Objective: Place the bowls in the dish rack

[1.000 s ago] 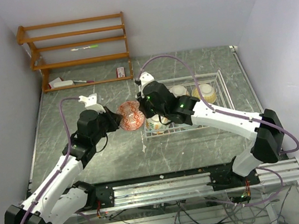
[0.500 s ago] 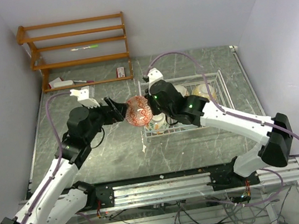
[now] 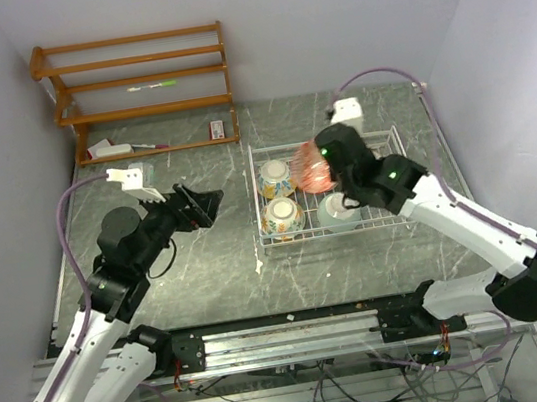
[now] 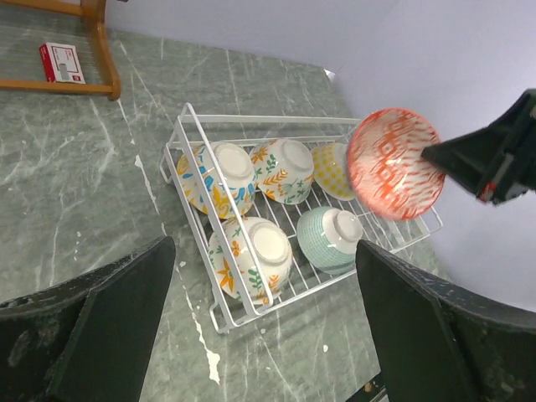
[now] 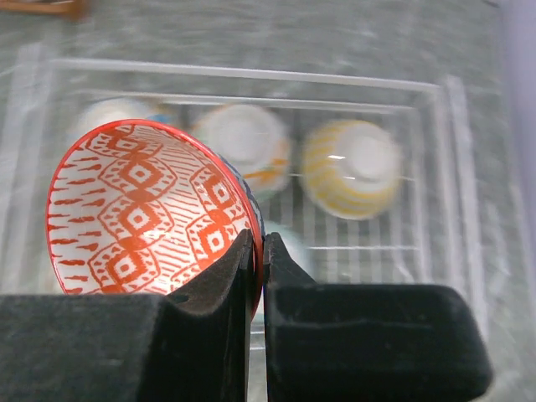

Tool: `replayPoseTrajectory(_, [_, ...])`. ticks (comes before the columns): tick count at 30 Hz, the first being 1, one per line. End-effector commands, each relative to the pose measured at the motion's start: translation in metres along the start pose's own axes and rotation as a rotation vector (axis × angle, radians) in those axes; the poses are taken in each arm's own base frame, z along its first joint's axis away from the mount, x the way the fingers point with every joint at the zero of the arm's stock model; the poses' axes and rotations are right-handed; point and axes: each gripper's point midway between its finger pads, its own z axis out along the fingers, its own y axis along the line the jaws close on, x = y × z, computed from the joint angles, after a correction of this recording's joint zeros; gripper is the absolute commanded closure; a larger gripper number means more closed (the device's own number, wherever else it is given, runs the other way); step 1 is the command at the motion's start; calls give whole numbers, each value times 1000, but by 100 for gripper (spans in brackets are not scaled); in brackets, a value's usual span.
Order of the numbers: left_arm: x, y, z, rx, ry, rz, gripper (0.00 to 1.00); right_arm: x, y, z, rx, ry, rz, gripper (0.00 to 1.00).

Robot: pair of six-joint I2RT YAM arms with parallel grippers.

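Note:
My right gripper (image 3: 319, 170) is shut on the rim of a red-and-white patterned bowl (image 3: 310, 167) and holds it tilted above the middle of the white wire dish rack (image 3: 255, 203). In the right wrist view the fingers (image 5: 213, 289) pinch the bowl's wall (image 5: 142, 218). Two floral bowls (image 3: 275, 176) (image 3: 280, 217) and a pale teal bowl (image 3: 336, 211) lie upside down in the rack. The left wrist view also shows a yellow bowl (image 4: 333, 170) there. My left gripper (image 3: 210, 203) is open and empty, left of the rack.
A brown wooden shelf unit (image 3: 141, 89) stands at the back left, with a small red-and-white box (image 3: 217, 129) and other small items on its lowest level. White marks (image 3: 258, 260) spot the table in front of the rack. The arms' rail (image 3: 298, 333) runs along the near edge.
The right gripper carried the red bowl from the rack's left edge rightward over the rack. The left gripper let go of the bowl, opened and drew back to the left.

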Motion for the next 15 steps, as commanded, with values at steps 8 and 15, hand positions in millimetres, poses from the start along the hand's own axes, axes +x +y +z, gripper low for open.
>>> replayPoseTrajectory(8, [15,-2,-21,33,49,40,1,27,-165,-24,636,136,-28,100])
replayPoseTrajectory(15, [27,-5,-26,71,64,12,1,55,-189,-26,806,227,-130,100])
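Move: My right hand holds the red-patterned bowl by its rim over the dish rack. The free near-right spot of the rack lies some 12 cm right, 5 cm back and 20 cm below. At about that depth too, the yellow bowl is 5 cm ahead and 9 cm right; the teal bowl is 5 cm back and 2 cm right. From my empty left hand, that spot lies about 42 cm right, 1 cm ahead and 23 cm below. I keep my pinch on the rim and swing the red bowl fast to the right, about 17 cm, high across the rack and past the yellow bowl to the rack's right end, easing off and sinking slightly late on. Meanwhile my right wrist turns some 30 degrees clockwise and rolls its left side down. My left hand, still wide open, eases back a couple of centimetres. ##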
